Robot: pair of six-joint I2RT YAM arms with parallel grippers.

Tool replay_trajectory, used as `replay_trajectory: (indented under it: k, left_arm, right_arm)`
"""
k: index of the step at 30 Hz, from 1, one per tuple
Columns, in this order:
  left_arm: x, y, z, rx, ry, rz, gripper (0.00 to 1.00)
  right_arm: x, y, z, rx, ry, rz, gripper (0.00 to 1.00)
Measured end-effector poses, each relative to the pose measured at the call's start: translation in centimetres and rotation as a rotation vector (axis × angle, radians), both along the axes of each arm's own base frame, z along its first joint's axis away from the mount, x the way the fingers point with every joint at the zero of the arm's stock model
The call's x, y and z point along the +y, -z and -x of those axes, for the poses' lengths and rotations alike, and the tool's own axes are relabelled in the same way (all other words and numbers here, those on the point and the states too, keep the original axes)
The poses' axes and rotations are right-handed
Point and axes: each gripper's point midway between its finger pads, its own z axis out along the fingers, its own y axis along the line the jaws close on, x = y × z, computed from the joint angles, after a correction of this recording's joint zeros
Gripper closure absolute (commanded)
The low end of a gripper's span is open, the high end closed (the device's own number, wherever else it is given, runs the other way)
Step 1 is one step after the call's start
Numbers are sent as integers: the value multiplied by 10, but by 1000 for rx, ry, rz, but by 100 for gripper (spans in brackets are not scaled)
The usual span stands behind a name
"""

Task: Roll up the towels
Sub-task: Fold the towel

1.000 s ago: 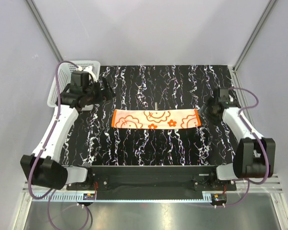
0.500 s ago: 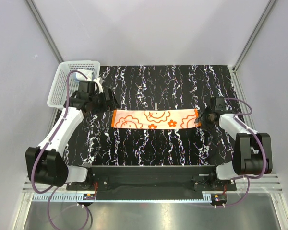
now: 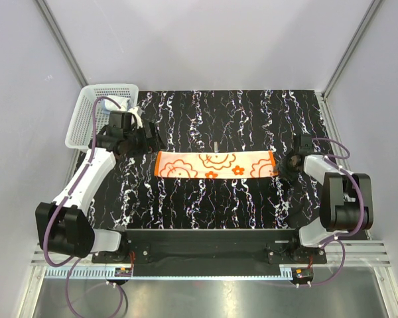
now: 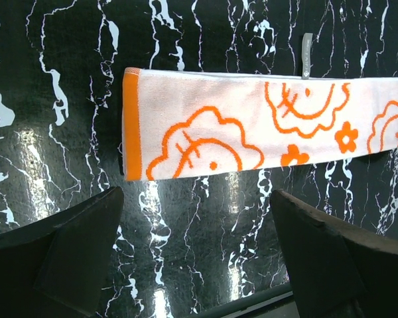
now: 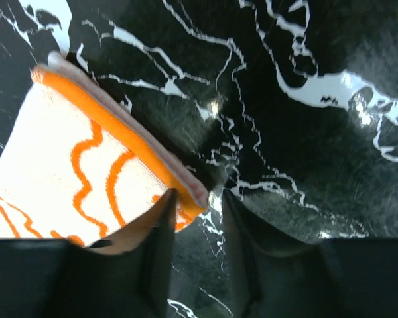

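One of the towels (image 3: 215, 165), white with orange flower outlines and orange end bands, lies folded into a long flat strip across the middle of the black marbled table (image 3: 205, 112). My left gripper (image 3: 152, 139) hovers just beyond the strip's left end, jaws wide open and empty; in the left wrist view the towel (image 4: 252, 126) lies ahead of the gripper (image 4: 196, 195). My right gripper (image 3: 283, 165) is down at the strip's right end. In the right wrist view the towel's (image 5: 73, 159) near corner sits between the narrowed jaws of the gripper (image 5: 198, 195), with a slim gap still showing.
A white perforated basket (image 3: 86, 112) stands at the table's far left corner, behind the left arm. A small grey tag (image 4: 307, 56) sticks out from the towel's far edge. Grey walls and metal posts enclose the table.
The left gripper came down a little near the towel's left end, then held still. The right gripper came down to the towel's right end and its jaws narrowed around the corner.
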Motion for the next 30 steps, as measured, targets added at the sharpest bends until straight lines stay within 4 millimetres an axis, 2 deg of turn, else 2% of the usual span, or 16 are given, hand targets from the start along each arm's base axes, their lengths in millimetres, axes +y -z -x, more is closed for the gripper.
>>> replay_trajectory:
  k: [9, 16, 20, 25, 30]
  left_arm:
    - [2, 12, -1, 40, -9, -17, 1]
    - [2, 13, 1, 48, -9, -19, 1]
    - [2, 13, 1, 44, -8, -18, 1]
    - [-3, 4, 5, 2, 2, -44, 1]
    - [-10, -15, 24, -54, 31, -75, 1]
  right_arm:
    - [-6, 2, -12, -31, 17, -1, 77]
    - [-5, 1, -9, -46, 12, -5, 100]
    - [-8, -4, -1, -32, 14, 6, 100]
    - [-31, -30, 12, -58, 62, 54, 100]
    - [-52, -66, 15, -125, 99, 139, 100]
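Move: The orange-and-white towel lies in a strip across the table. Its near right corner is between the half-open right fingertips, about 1 cm ahead of the hand point and 1 cm below it. From the right hand, the towel's far right corner is some 9 cm ahead and 1 cm left, and the grey tag on its far edge some 9 cm ahead and 18 cm left. From the left hand, the near right corner is about 30 cm right, 1 cm back and 16 cm below. Ease the right gripper about 1 cm forward at table height and shut its fingers, pinching the towel's near right corner. Then lift it about 7 cm while drawing it 5 cm to the right and slightly back, with the wrist tilting some 10 degrees. Keep the left gripper wide open above the towel's left part, pulling it a couple of centimetres back and up only at the end. ##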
